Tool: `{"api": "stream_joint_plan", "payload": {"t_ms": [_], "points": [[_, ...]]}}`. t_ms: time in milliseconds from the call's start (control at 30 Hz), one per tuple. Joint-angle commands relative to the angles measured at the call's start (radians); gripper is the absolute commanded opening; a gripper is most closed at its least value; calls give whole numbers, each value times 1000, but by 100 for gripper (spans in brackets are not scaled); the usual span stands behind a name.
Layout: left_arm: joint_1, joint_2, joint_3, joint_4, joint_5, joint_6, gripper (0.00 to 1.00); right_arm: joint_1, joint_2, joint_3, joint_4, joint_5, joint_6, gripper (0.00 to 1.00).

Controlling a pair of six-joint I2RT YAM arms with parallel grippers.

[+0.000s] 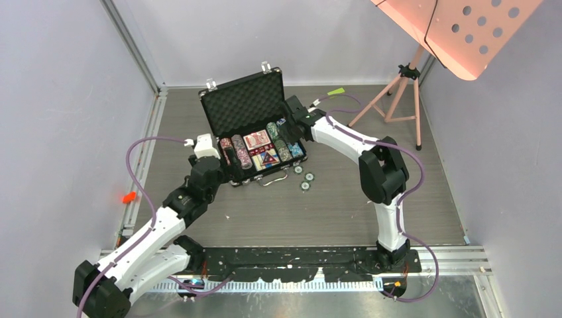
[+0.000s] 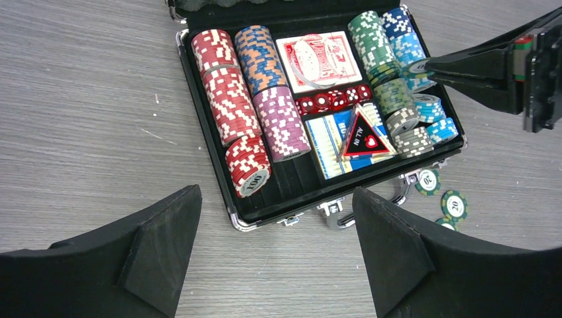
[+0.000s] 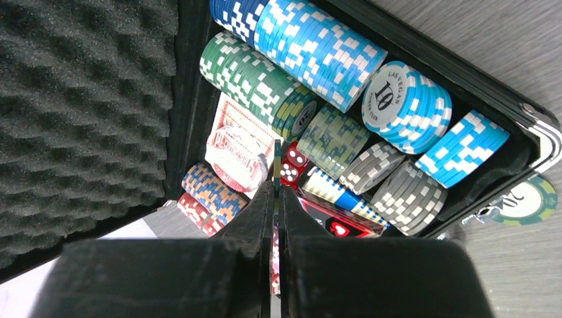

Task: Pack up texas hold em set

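Observation:
The black briefcase (image 1: 265, 175) of the texas hold em set lies open mid-table with its foam lid (image 1: 248, 103) raised. Its tray (image 2: 298, 182) holds rows of striped chips (image 2: 228, 99), a red-backed card deck (image 2: 318, 59) and red dice (image 2: 331, 101). My right gripper (image 3: 277, 189) hovers over the green chip row (image 3: 255, 76), shut on one chip (image 3: 277, 159) held edge-on. That chip (image 2: 419, 66) also shows at its tip in the left wrist view. My left gripper (image 2: 275, 232) stands open and empty over the table, just in front of the case's front left corner.
Three loose green chips (image 1: 305, 177) lie on the table by the case handle (image 2: 404, 192). A small green block (image 1: 336, 92) lies behind the case. A pink tripod stand (image 1: 404, 86) with a perforated pink panel (image 1: 464, 26) stands back right. An orange object (image 1: 128, 197) sits at the left edge.

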Motion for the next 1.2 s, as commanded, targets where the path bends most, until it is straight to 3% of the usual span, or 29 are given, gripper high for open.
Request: {"api": "stream_joint_plan", "payload": {"t_ms": [0,533,633,767,833,933,1067,1167], "points": [[5,-34,-18,59,3,-1,87,-2,24,39,52,47,22,0],[5,-54,-26,55,11,2,87,-7,86,41,83,68,20,2],[5,-53,-24,56,12,1,87,-9,87,44,96,63,15,19],[5,-56,-24,57,27,6,86,-9,83,48,118,61,8,32],[5,-61,-24,61,35,8,86,-9,80,49,125,67,3,37],[5,-59,-24,61,38,9,86,-11,71,47,129,67,-7,38],[5,-42,-20,63,56,13,86,-13,13,19,155,61,-122,38],[5,-21,-11,62,91,22,86,-12,-72,-34,160,33,-366,39]]}}
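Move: The right hand, shut on a green-edged 20 chip, hovers above the gap at the near end of the green chip row, about 4 cm below and 1 cm ahead. From this hand, the light-blue chips lie roughly 5 cm ahead and 3 cm right, the red-backed cards about 7 cm left and 2 cm ahead, and the olive-green chips some 3 cm back and 2 cm right, all 4 to 5 cm lower. From the left hand, the gap is some 16 cm right, 9 cm ahead and 9 cm below. Keeping its hold on the 20 chip, the right hand sinks about 3 cm into the case, easing about 1 cm forward, to the gap between the green row and the olive-green chips, and pauses there. The fingers then open to a bit over a third and let go of the chip, while the hand creeps another 1.5 cm forward towards the lid, rising slightly and starting to tip its fingers up. ##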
